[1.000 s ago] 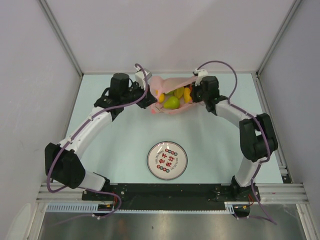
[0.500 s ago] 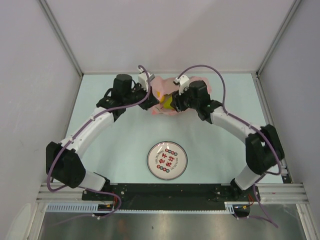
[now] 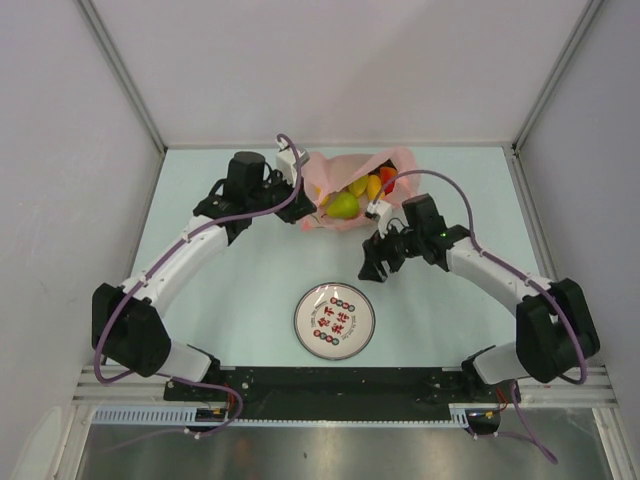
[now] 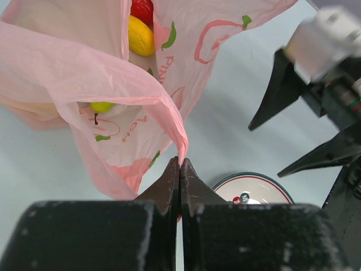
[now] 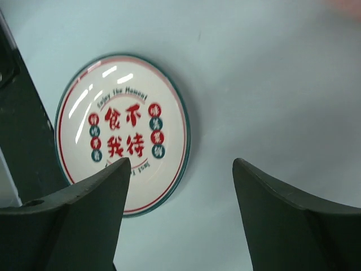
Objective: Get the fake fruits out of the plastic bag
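The pink plastic bag (image 3: 352, 172) lies at the far middle of the table with its mouth open. Inside show fake fruits: a green pear (image 3: 343, 206), a yellow mango (image 3: 357, 186), an orange one (image 3: 374, 187) and a red piece (image 3: 388, 177). My left gripper (image 3: 306, 192) is shut on the bag's left rim; the left wrist view has the pink film (image 4: 113, 73) pinched at my left gripper (image 4: 180, 163), with a yellow fruit (image 4: 140, 35) deep inside. My right gripper (image 3: 375, 262) hangs open and empty between the bag and the plate, its right gripper (image 5: 180, 164) jaws wide apart over bare table.
A round white plate (image 3: 304, 310) with red lettering lies near the middle front, also seen as the plate (image 5: 79, 107) below my right fingers and the plate (image 4: 265, 183) in the left wrist view. Frame posts and walls ring the table.
My right gripper left the bag's mouth, swung toward the near side above the plate's far edge, and opened. The bag's mouth shows the fruits again. The left arm held still.
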Action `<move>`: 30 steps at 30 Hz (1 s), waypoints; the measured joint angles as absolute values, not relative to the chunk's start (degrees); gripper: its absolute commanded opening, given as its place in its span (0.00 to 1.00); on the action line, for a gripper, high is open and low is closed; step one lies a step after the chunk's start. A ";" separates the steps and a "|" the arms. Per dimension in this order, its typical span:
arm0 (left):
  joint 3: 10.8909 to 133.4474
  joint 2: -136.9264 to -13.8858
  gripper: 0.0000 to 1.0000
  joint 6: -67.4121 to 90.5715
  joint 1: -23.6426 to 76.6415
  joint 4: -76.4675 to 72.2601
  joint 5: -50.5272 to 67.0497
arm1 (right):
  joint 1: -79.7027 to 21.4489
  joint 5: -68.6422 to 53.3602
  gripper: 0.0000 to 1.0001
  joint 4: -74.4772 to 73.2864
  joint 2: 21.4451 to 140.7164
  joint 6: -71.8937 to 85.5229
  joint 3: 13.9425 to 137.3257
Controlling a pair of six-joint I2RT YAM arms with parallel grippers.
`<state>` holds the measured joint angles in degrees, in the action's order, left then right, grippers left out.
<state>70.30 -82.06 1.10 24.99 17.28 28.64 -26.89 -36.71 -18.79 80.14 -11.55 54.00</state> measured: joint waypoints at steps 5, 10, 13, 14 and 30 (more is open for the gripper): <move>70.30 -82.08 0.00 1.10 24.99 17.34 28.67 | -29.04 -37.91 0.74 -19.77 86.06 -12.27 52.36; 70.28 -82.06 0.00 1.13 25.02 17.37 28.67 | -31.09 -36.03 0.72 -16.75 91.13 -10.46 52.34; 70.04 -81.93 0.00 1.08 24.99 17.39 28.60 | -31.57 -34.92 0.70 -15.97 93.47 -10.07 52.34; 69.95 -81.84 0.00 1.08 24.99 17.45 28.60 | -31.73 -34.13 0.69 -15.86 94.00 -9.87 52.34; 68.27 -80.42 0.00 1.10 24.99 16.86 28.25 | -38.63 -23.07 0.10 -15.16 94.24 -10.15 51.20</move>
<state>68.27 -80.42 1.10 24.99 16.86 28.25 -38.63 -23.07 -15.16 94.24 -10.15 51.20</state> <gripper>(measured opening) 0.007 0.186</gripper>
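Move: The plate lies below the right hand's near-left side, its middle about 9 cm back, 8 cm to the left and 11 cm down; its far right rim is closest. Beyond the hand lies the open plastic bag, its middle roughly 22 cm ahead, 2 cm left and 8 cm down, the green fruit in its mouth about 19 cm ahead and 6 cm left. From the left hand, still holding the bag's edge, the plate is some 16 cm back, 6 cm right and 22 cm below. The right hand sinks about 10 cm onto the plate's far right rim, easing some 3 cm back and 2 cm left, away from the bag, while the wrist tips roughly 15 degrees so the fingers point more steeply down. With its fingers wide apart most of the way down, it closes them near the bottom around the rim, one finger inside over the plate and the other outside it, and ends with the rim pinched between the tips. ##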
